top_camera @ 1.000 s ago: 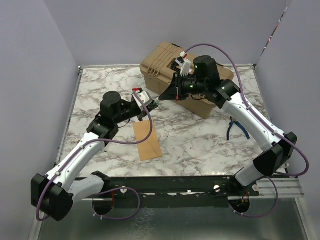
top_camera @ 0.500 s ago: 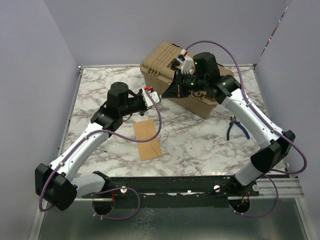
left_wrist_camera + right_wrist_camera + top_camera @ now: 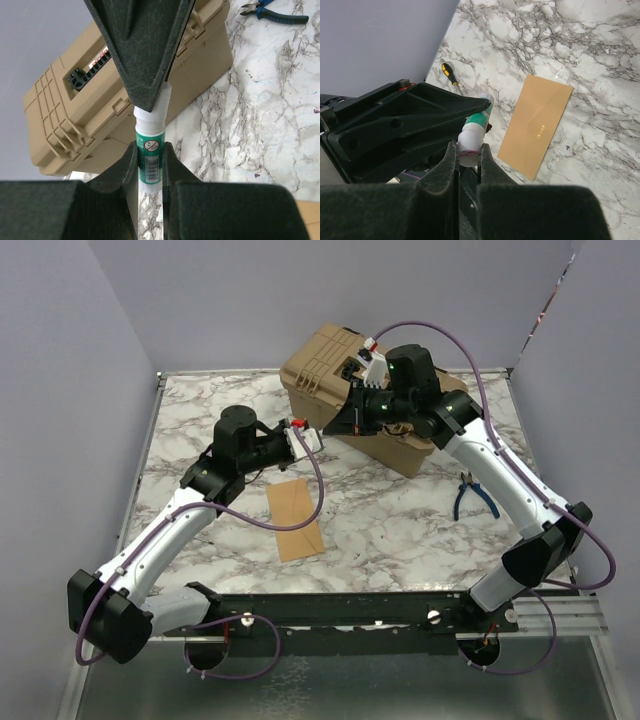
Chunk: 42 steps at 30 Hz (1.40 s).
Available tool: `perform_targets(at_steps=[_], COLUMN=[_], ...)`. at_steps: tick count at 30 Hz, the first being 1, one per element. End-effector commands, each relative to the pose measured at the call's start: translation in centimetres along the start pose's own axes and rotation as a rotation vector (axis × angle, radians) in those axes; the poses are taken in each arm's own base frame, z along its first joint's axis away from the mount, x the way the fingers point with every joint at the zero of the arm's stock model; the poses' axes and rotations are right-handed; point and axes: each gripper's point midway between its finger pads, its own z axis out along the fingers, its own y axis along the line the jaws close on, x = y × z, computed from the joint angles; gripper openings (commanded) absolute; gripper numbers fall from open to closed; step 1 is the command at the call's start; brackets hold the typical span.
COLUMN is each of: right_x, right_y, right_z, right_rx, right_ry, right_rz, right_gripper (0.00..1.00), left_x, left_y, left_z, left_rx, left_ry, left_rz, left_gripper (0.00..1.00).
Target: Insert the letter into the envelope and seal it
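The orange-brown envelope [image 3: 294,518] lies flat on the marble table with its pointed flap folded down, also seen in the right wrist view [image 3: 537,125]. The letter is out of view. Above the table, beyond the envelope, both grippers meet tip to tip on a glue stick [image 3: 150,155]. My left gripper [image 3: 150,150] is shut on its green labelled body. My right gripper [image 3: 468,147] is shut on its white cap end [image 3: 471,140]. In the top view the left gripper [image 3: 318,434] and right gripper [image 3: 338,426] touch noses in front of the tan case.
A tan plastic tool case [image 3: 370,390] stands at the back, just behind the grippers. Blue-handled pliers [image 3: 472,495] lie on the table at the right. A yellow-and-black screwdriver [image 3: 450,74] lies near the left wall.
The left arm has turned a little, its gripper still at the right gripper. Over the last half second both arms have barely moved.
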Motion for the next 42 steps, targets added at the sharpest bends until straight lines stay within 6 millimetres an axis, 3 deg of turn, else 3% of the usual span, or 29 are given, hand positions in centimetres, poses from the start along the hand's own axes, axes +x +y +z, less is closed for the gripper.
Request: perform_targets(at_steps=[1,8,15,22,27,42], right_x=[2.6,3.9,4.3,5.5,7.2,12.3], right_y=[0.8,-0.5,-1.8,-2.5,-2.2,-2.6], right_z=[0.7,1.6,2.4,2.6,2.6,4.6], right_rx=[-0.028,0.022,0.076,0.092,0.059,0.08], right_ry=[0.141,0.231,0.253,0.287,0.335,0.41], right_rz=[0.042,0.064,0.083,0.118,0.181,0.271], right_gripper=[0.0,0.0,0.0,0.0,0.0,0.0], left_x=[-3.2,-4.2,-5.8,-9.5,-11.9,-16.3], left_y=[0.9,1.8,2.0,3.0,2.4,-0.1], left_z=[-0.1,0.3,1.3,1.3,1.1,0.9], left_rx=[-0.02,-0.032,-0.024,-0.068,-0.039,0.011], left_ry=[-0.088,-0.095,-0.155,-0.264,-0.339,-0.467], left_rz=[0.148,0.239,0.215,0.253,0.301,0.392], left_gripper=[0.0,0.0,0.0,0.0,0.0,0.0])
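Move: Just above the left fingers, which hold the glue stick's tube, the white cap sits some 4 cm up and 2 cm to the right, level fore and aft; the tube lies about 4 cm below the right hand and 2 cm to its left, again level fore and aft. From the left hand the envelope is roughly 28 cm below, 3 cm back and 5 cm left; the toolbox stands about 20 cm ahead, 12 cm right and 17 cm lower. Pressing the pinched cap down onto the tube, the right hand sinks about 6 cm and rolls some 15 degrees. The left hand keeps its grip on the tube and sinks more slowly, some 4.5 cm, edging 2 cm right towards the right hand while its left side lifts slightly. Both hands draw back a little near the end; neither set of fingers opens. ##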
